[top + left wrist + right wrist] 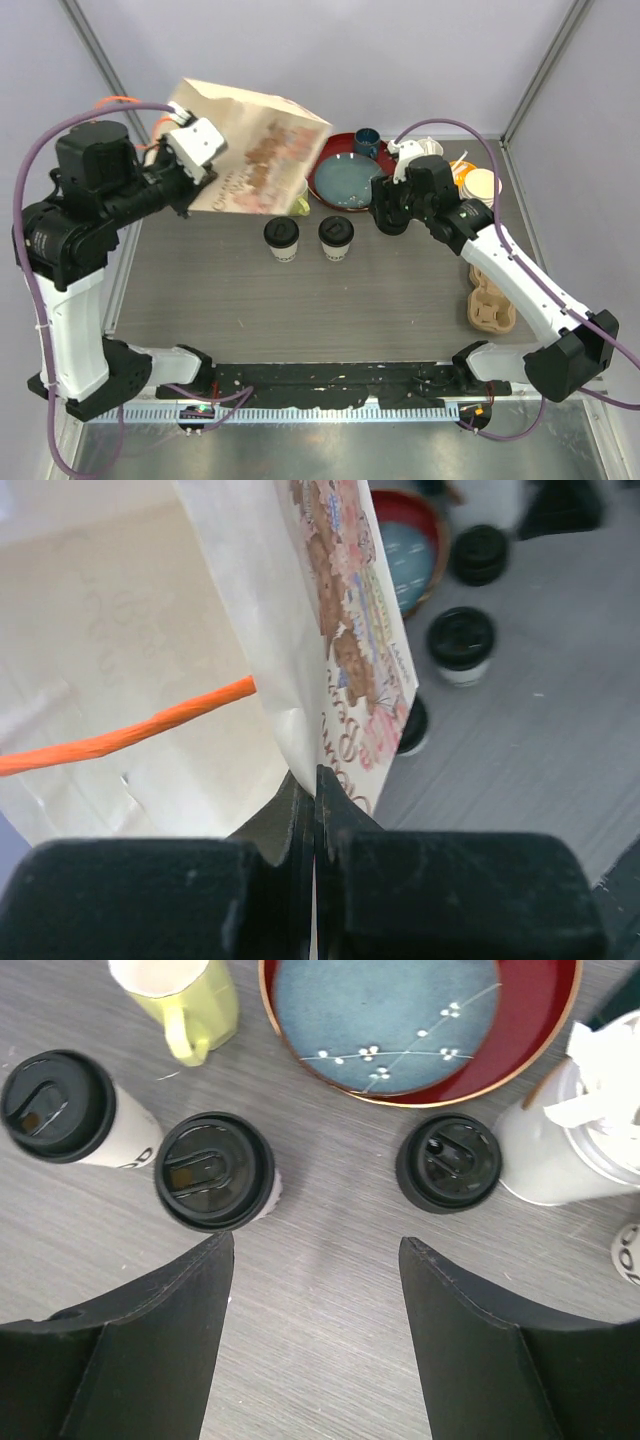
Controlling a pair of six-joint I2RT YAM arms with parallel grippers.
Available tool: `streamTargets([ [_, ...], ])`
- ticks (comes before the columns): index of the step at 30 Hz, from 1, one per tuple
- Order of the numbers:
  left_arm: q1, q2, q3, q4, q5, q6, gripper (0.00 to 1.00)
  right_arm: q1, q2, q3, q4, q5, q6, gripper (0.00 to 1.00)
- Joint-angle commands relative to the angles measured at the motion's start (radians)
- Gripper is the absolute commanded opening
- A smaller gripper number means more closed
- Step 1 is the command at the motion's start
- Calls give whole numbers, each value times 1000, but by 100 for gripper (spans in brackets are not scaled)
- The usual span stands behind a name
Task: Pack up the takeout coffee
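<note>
Two takeout coffee cups, cream-white with black lids, stand side by side mid-table: the left cup [282, 239] [55, 1106] and the right cup [336, 238] [213, 1171]. My left gripper [196, 148] [315, 782] is shut on the edge of a printed paper bag [255, 150] [345, 630], which it holds lifted and tilted at the back left. An orange handle cord [130, 735] crosses the bag's inside. My right gripper [384, 216] [315, 1252] hangs open over bare table, just right of the right cup, with nothing between its fingers.
A red tray [322, 185] [545, 1030] holds a blue plate [347, 170]; a dark blue cup [367, 141] stands behind it. A pale yellow mug [190, 1005] sits by the bag. A third black lid [448, 1161] lies near a white container [560, 1150]. A cardboard carrier [490, 297] lies right.
</note>
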Motion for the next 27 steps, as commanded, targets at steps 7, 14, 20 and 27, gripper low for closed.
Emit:
streamTargets([
  [7, -659, 56, -107, -286, -122, 37, 0, -45, -112, 34, -11, 248, 67, 73],
  [14, -836, 75, -288, -298, -341, 51, 0, -85, -179, 0, -40, 391, 65, 74],
  [20, -840, 50, -247, -309, -352, 65, 0, -105, -224, -4, -66, 437, 41, 75],
  [27, -838, 9, -471, -270, -388, 52, 0, -105, -216, -4, -63, 360, 33, 75],
])
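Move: My left hand already grips the paper bag's rim, high up. The bare table short of the two lidded cups lies about 19 cm to its right, 2 cm back and 48 below; the left cup is some 10 cm ahead and 10 right, the right cup 10 ahead and 23 right. From my open right hand, the right cup is 9 cm left, level with it and 20 below; the spare lids are 8 cm ahead, 7 right. I swing the bag right and down with my left hand, drawing it back as well, roughly 15 cm across and 12 lower, towards the bare table on my side of the cups. The wrist turns some 35 degrees clockwise and rolls its left side up while the fingers stay shut on the rim. My empty right hand clears off about 12 cm to the right and 5 up, away from the cups, turning clockwise, still open. ##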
